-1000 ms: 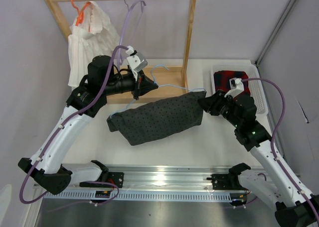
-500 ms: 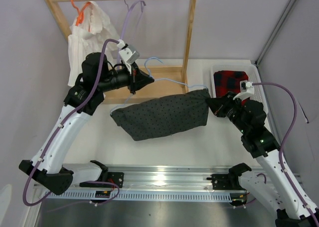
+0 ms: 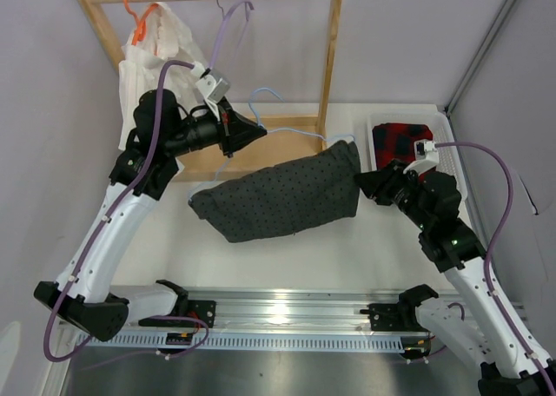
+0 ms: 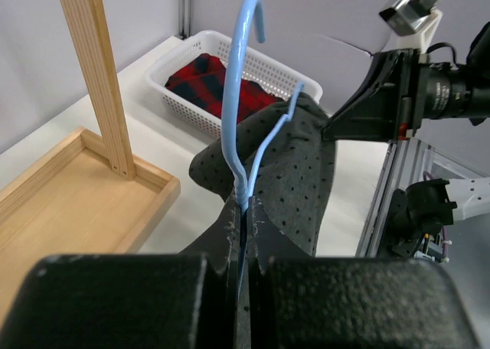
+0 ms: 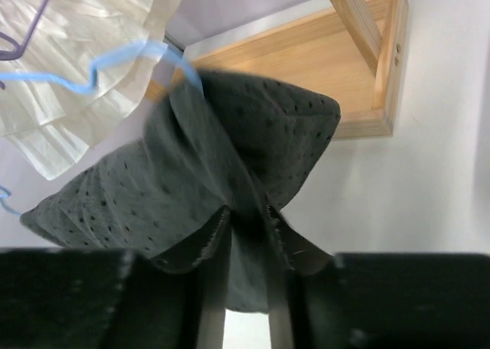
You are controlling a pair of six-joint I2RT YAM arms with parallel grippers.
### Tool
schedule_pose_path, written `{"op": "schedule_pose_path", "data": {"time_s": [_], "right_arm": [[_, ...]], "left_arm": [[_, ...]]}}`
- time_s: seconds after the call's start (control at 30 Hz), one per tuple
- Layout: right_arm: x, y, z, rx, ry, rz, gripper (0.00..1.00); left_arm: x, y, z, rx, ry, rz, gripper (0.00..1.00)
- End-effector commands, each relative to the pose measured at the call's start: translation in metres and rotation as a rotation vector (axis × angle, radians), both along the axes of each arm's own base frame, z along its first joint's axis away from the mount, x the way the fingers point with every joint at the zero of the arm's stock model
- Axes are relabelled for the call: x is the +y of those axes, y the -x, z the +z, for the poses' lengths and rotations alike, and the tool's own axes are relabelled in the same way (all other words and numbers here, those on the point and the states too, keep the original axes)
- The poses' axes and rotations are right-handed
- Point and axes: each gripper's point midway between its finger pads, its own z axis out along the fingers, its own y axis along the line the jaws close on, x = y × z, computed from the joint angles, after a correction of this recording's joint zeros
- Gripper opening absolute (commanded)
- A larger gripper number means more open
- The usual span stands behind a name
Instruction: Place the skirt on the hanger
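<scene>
The light-blue wire hanger (image 3: 295, 134) is held up over the table, hook upward, with my left gripper (image 3: 256, 133) shut on its neck (image 4: 233, 119). The dark dotted skirt (image 3: 278, 196) hangs slanting from it, and its right top corner sits over the hanger's far end. In the left wrist view the skirt (image 4: 298, 165) drapes just beyond my left gripper (image 4: 245, 211). My right gripper (image 3: 359, 183) is at the skirt's right edge. In the right wrist view bunched skirt fabric (image 5: 153, 188) fills the gap in my right gripper (image 5: 245, 219), and the hanger wire (image 5: 99, 77) shows behind.
A wooden rack (image 3: 328, 57) with a tray base (image 3: 208, 166) stands at the back. On its rail hang a white pleated garment (image 3: 161, 57) on an orange hanger (image 3: 135, 14) and a lilac hanger (image 3: 230, 31). A white basket (image 3: 452, 166) with plaid cloth (image 3: 400, 140) sits at right.
My left gripper has lifted the hanger up and toward the back left. The skirt's right top corner has risen with it. My right gripper stayed at the skirt's right edge.
</scene>
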Motion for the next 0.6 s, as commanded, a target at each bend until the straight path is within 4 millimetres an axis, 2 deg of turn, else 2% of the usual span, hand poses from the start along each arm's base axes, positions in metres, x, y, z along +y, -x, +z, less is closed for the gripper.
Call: {"op": "schedule_pose_path", "data": {"time_s": [0.0, 0.03, 0.13, 0.17, 0.2, 0.27, 0.4, 0.43, 0.57], "right_arm": [[0.001, 0.002, 0.002, 0.015, 0.019, 0.012, 0.37], [0.0, 0.001, 0.004, 0.01, 0.021, 0.005, 0.53], [-0.001, -0.001, 0.012, 0.007, 0.029, -0.008, 0.7], [-0.002, -0.002, 0.02, -0.007, 0.03, -0.016, 0.71], [-0.003, -0.003, 0.022, -0.005, 0.032, -0.022, 0.72], [-0.006, -0.006, 0.026, 0.0, 0.035, -0.042, 0.74], [-0.002, -0.009, 0.047, -0.022, 0.022, -0.032, 0.74], [-0.002, -0.009, 0.047, -0.016, 0.023, -0.032, 0.74], [0.001, -0.01, 0.055, -0.02, 0.02, -0.022, 0.74]], "left_arm": [[0.013, 0.011, 0.063, -0.182, 0.108, 0.025, 0.0], [0.014, 0.011, 0.063, -0.182, 0.105, 0.032, 0.0], [0.019, 0.009, 0.063, -0.175, 0.093, 0.071, 0.0], [0.021, 0.008, 0.065, -0.175, 0.09, 0.08, 0.0], [0.023, 0.008, 0.061, -0.161, 0.079, 0.094, 0.0], [0.03, 0.006, 0.066, -0.169, 0.073, 0.142, 0.0], [0.043, -0.003, 0.065, -0.13, 0.051, 0.245, 0.0], [0.049, -0.008, 0.073, -0.138, 0.056, 0.29, 0.0], [0.056, -0.012, 0.073, -0.115, 0.035, 0.341, 0.0]]}}
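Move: The skirt's right end sits right between the right fingertips, its middle a couple of centimetres farther out and to the left; the white basket is roughly 12 cm ahead, 18 cm to the right and 27 cm below. The left hand holds the blue hanger: the free stretch of rack bar is about 20 cm ahead, 5 cm right and 12 cm up, the purple hanger some 18 cm ahead and 6 cm left, level with the hand. The skirt's right end comes free as the already opening right fingers spread wide; that hand dips 1 to 2 cm, then rises past its starting height, ending some 4 cm above it. The skirt and blue hanger are carried left and up, about 5 cm, and slightly forward by the left hand, still pinching the hanger and turning about 15 degrees counter-clockwise. ##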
